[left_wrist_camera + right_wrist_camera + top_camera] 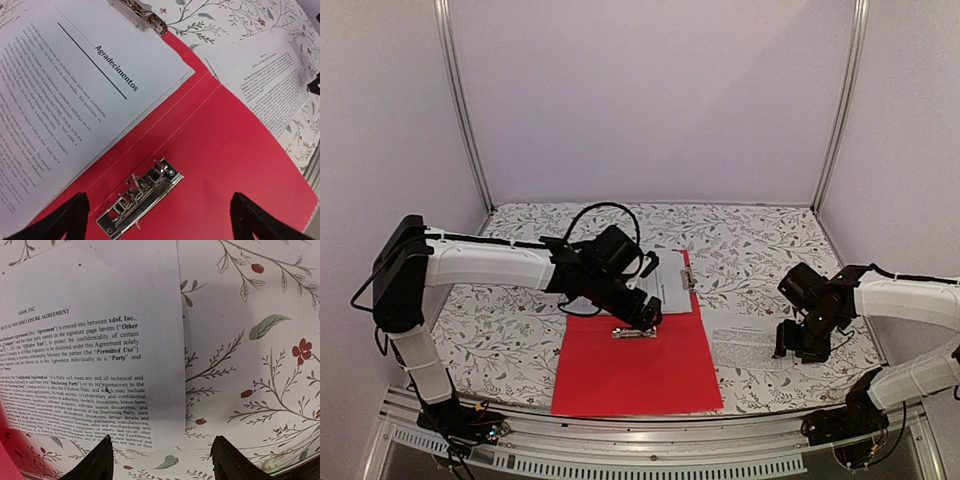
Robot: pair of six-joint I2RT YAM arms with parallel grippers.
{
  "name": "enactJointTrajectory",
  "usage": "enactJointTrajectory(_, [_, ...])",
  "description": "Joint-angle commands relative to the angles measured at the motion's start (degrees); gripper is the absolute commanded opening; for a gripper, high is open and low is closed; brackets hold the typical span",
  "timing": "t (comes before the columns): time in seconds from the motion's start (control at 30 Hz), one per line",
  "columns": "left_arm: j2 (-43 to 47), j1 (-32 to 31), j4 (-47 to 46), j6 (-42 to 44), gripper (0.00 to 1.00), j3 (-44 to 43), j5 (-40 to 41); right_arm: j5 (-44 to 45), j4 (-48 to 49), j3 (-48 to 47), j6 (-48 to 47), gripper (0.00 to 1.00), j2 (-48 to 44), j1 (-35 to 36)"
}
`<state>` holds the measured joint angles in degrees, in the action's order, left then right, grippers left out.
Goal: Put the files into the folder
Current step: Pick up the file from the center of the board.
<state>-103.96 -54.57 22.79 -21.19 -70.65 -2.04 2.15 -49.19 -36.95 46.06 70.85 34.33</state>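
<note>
The red folder (635,370) (235,150) lies open in the middle of the table, its metal clip (142,197) on the inside. One of the files, a sheet headed "Agradecimentos" (75,100) (667,280), rests on the folder's far half. My left gripper (645,315) (160,225) hovers open just above the clip, holding nothing. A second printed sheet (745,340) (100,350) lies flat on the cloth to the right of the folder. My right gripper (795,345) (162,460) is low over that sheet's near right corner, jaws apart on either side of it, with nothing gripped.
A floral tablecloth (520,330) covers the table. A second metal clip (137,12) sits at the right edge of the folder's far half. A black cable (605,212) loops above the left wrist. Aluminium posts (465,110) and pale walls enclose the back and sides; a metal rail (650,440) runs along the near edge.
</note>
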Motion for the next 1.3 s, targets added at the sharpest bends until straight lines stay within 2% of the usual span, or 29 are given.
enactJointTrajectory(0.0, [3.9,0.6,-1.0,1.1,0.99,0.9,1.2,-1.2,-1.2,-1.1,1.7,0.65,0.3,-0.3])
enactJointTrajectory(0.2, [4.4,0.8,-2.3,1.7,0.99,1.2,-0.4,-3.6,0.4,-2.1,3.1,0.58,4.4,-0.4])
enactJointTrajectory(0.3, [4.2,1.4,-2.7,1.5,0.99,1.2,-2.2,-3.6,0.7,-3.0,2.5,0.50,7.1,-0.4])
enactJointTrajectory(0.7, [5.8,3.6,-3.1,1.1,0.99,2.9,-4.3,-4.3,4.4,-2.7,1.1,0.39,11.3,-0.4])
enactJointTrajectory(1.07, [5.9,3.8,-2.7,0.9,1.00,2.9,-3.9,0.6,2.5,-3.4,1.4,0.00,8.0,-0.4])
enactJointTrajectory(1.27, [5.4,4.7,-0.3,0.7,0.99,1.2,-3.3,6.0,-3.7,-9.1,-0.9,0.00,4.8,-0.3])
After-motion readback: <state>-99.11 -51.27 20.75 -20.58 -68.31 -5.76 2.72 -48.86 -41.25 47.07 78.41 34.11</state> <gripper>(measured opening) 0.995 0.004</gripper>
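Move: The file's middle lies about 5 cm ahead and 8 cm to the left of the right hand, some 2 cm below. At the same level, the red folder's near cover is centred roughly 30 cm to this hand's left and no farther out, and the edge clip is 19 cm left, 26 cm ahead. From the left hand, the file is about 22 cm right, 3 cm back, 7 cm down. Right hand sinks about 2 cm, pinches the file's near-right corner, then rises 1.5 cm; left rises 3 cm. ##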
